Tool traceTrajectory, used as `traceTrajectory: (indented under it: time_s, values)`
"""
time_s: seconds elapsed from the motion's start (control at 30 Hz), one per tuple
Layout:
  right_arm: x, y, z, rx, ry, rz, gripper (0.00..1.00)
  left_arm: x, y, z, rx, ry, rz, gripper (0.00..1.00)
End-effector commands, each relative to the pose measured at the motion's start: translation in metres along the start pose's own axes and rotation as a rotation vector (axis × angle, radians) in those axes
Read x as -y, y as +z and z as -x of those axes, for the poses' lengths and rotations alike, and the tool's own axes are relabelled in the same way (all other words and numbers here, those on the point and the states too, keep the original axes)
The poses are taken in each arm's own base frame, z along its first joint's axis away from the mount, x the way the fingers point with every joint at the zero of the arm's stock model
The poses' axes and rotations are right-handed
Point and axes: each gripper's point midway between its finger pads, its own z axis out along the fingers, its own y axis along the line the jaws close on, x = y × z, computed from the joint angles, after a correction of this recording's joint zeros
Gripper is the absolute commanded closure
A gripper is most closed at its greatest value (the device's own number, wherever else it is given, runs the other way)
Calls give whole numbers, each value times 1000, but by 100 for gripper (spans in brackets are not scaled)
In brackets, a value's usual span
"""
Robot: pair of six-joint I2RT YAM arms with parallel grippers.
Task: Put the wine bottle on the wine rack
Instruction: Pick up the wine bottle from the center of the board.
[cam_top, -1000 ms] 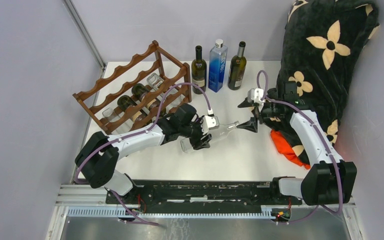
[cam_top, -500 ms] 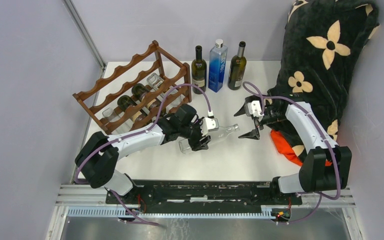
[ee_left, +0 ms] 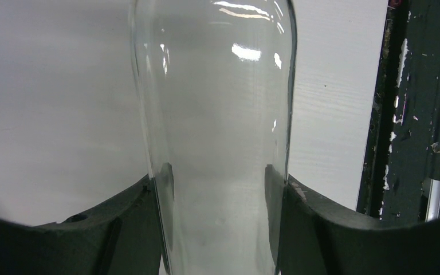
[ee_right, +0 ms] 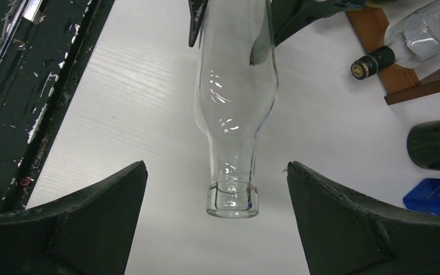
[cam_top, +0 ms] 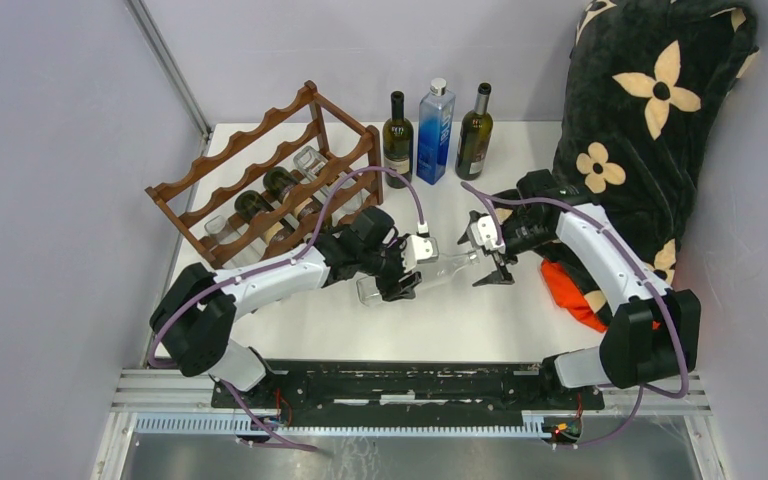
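A clear glass wine bottle (cam_top: pixel 447 268) hangs tilted over the table, its mouth (ee_right: pixel 233 201) pointing right. My left gripper (cam_top: pixel 400 273) is shut on its wide body (ee_left: pixel 217 114), a finger (ee_left: pixel 120 223) pressed against each side. My right gripper (cam_top: pixel 491 262) stands open at the mouth end. Its fingertips (ee_right: pixel 132 183) flank the neck without touching the glass. The wine rack (cam_top: pixel 222 168), dark reddish-brown wood with wavy rails, stands at the back left with several bottles lying in it.
Two dark bottles (cam_top: pixel 397 140) (cam_top: pixel 474 132) and a blue one (cam_top: pixel 435 130) stand upright at the back. A black flowered blanket (cam_top: pixel 660 100) fills the right side, an orange cloth (cam_top: pixel 572 292) under it. A capped bottle (ee_right: pixel 372 62) pokes from the rack corner.
My right gripper has swung toward the table's front and turned toward the bottle's mouth, now straddling the neck, its jaws a little wider. The left arm and the bottle have stayed still.
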Motion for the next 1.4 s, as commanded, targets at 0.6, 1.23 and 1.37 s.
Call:
traceTrajectory:
  time_s: [0.6,1.23,1.37]
  values:
    - [25,23,-13,-214,3,18,26,-10,-10,51,95,162,24,98]
    - [19,32,-6,-188,-22,48,93,-11,-5,58,98,165,15,98]
    - [16,37,6,-123,38,32,100,-14,-5,58,92,158,27,97]
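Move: Just 2 cm farther out, 2 cm to the left and about 3 cm below the open right hand lies the neck of the clear bottle. From that hand the dark green bottle stands about 24 cm straight ahead, the blue bottle roughly 23 cm ahead and 10 cm left, and the labelled green bottle some 21 cm ahead and 18 cm left, all nearly at hand height. The left hand has the neck about 15 cm to its right, 7 cm ahead and 4 cm above. Reaching in leftwards and a little forward, the right hand brings its open fingers around the clear bottle's neck, then eases slightly back right while sinking about 3 cm, its fingers tipping some 15 degrees steeper. The fingers close to under half open and pinch the neck near the rim, while the left hand keeps its grip on the bottle's body. ##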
